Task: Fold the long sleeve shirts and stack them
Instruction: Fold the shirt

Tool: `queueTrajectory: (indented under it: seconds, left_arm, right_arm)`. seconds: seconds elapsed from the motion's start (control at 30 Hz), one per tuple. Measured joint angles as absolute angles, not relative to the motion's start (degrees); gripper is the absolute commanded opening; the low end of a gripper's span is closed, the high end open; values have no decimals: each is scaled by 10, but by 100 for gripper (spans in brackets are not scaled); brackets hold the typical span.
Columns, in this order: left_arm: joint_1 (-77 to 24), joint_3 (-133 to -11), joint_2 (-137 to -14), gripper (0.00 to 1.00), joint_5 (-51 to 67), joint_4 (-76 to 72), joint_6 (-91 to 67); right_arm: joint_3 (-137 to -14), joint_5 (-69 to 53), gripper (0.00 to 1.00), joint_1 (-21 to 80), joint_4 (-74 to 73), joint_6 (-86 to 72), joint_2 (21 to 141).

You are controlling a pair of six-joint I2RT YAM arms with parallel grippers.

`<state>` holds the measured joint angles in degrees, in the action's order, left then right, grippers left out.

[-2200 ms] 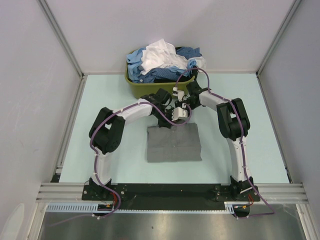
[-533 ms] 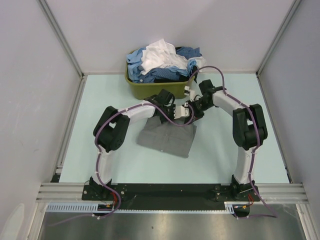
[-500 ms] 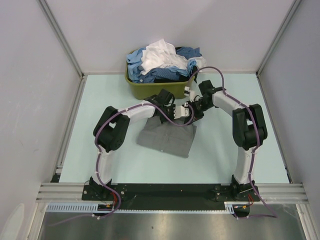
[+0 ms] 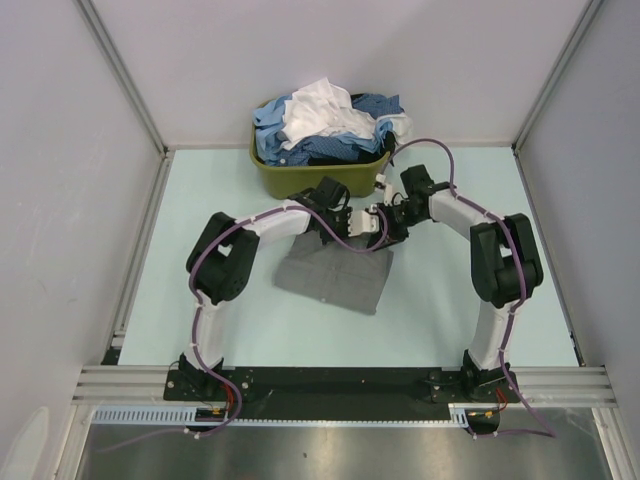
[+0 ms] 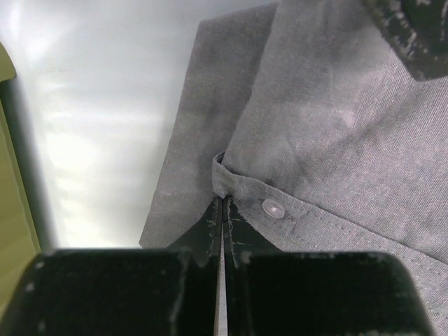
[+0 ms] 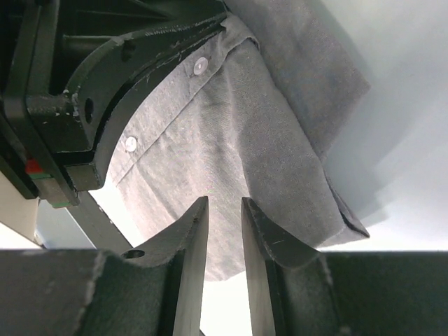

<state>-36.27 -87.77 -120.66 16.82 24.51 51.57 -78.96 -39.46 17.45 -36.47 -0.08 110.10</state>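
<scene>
A plain mid-grey long sleeve shirt [image 4: 335, 278] lies folded and skewed on the pale table, just in front of the two grippers. My left gripper [image 4: 352, 240] is shut on the far edge of it; in the left wrist view the gripper [image 5: 222, 203] pinches the corner of the buttoned placket of the shirt [image 5: 336, 126]. My right gripper [image 4: 383, 232] hovers right beside it. In the right wrist view its jaws [image 6: 224, 206] stand a little apart with nothing between them, above the grey shirt [image 6: 231, 140]. More long sleeve shirts [image 4: 320, 125], white, blue and dark blue, are heaped in the basket.
The olive-green basket [image 4: 300, 180] stands at the back middle of the table, right behind both grippers; its wall shows at the left edge [image 5: 7, 210] of the left wrist view. Bare pale table [image 4: 460, 290] lies on both sides of the shirt. Grey walls close in three sides.
The grey shirt, which lay square, has been swung askew and shifted leftward. In the last half second my right gripper has opened off the shirt and drawn back slightly to the right.
</scene>
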Motion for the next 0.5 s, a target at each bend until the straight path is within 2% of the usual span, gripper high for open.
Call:
queueTrajectory:
  seconds: [0.2,0.3,0.37,0.4,0.5]
  left_arm:
    - [-361,-878,-1209,1,159,247,520]
    - [-359,-880,-1211,9,157,248,514]
    - [-357,-888,-1211,29,158,251,499]
    - [-355,-892,-1211,42,159,254,488]
    - [-342,-903,-1207,56,169,254,425]
  right_arm:
    - [-754,-394,28,180,-331,-32,1104]
    - [-754,-385,28,179,-318,-43,1133]
    - [-756,-379,28,174,-316,-49,1164]
    - [-763,-387,28,171,-323,-51,1172]
    - [-795,-386,28,164,-344,-54,1192]
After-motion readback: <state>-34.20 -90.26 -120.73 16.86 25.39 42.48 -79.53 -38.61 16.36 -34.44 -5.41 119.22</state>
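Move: The left hand's shut fingertips are on the folded shirt's far corner; a button sits about 2 cm back of them, the shirt's middle some 9 cm back and 1 cm left, the laundry bin roughly 20 cm ahead and 4 cm left. The right hand hovers over the shirt's right edge, which is about 6 cm below it and 2 cm to its right, level fore and aft; the shirt's middle is 9 cm left, 3 cm back and 6 cm down. The right fingertips, still slightly parted, come down onto the shirt beside its right edge: a small drift back, then about 5 cm down, easing forward at the end as the wrist tips down some 10 degrees. Meanwhile the left fingers open nearly halfway and come free of the far corner, shifting just over 1 cm forward and up with a slight counter-clockwise turn. ##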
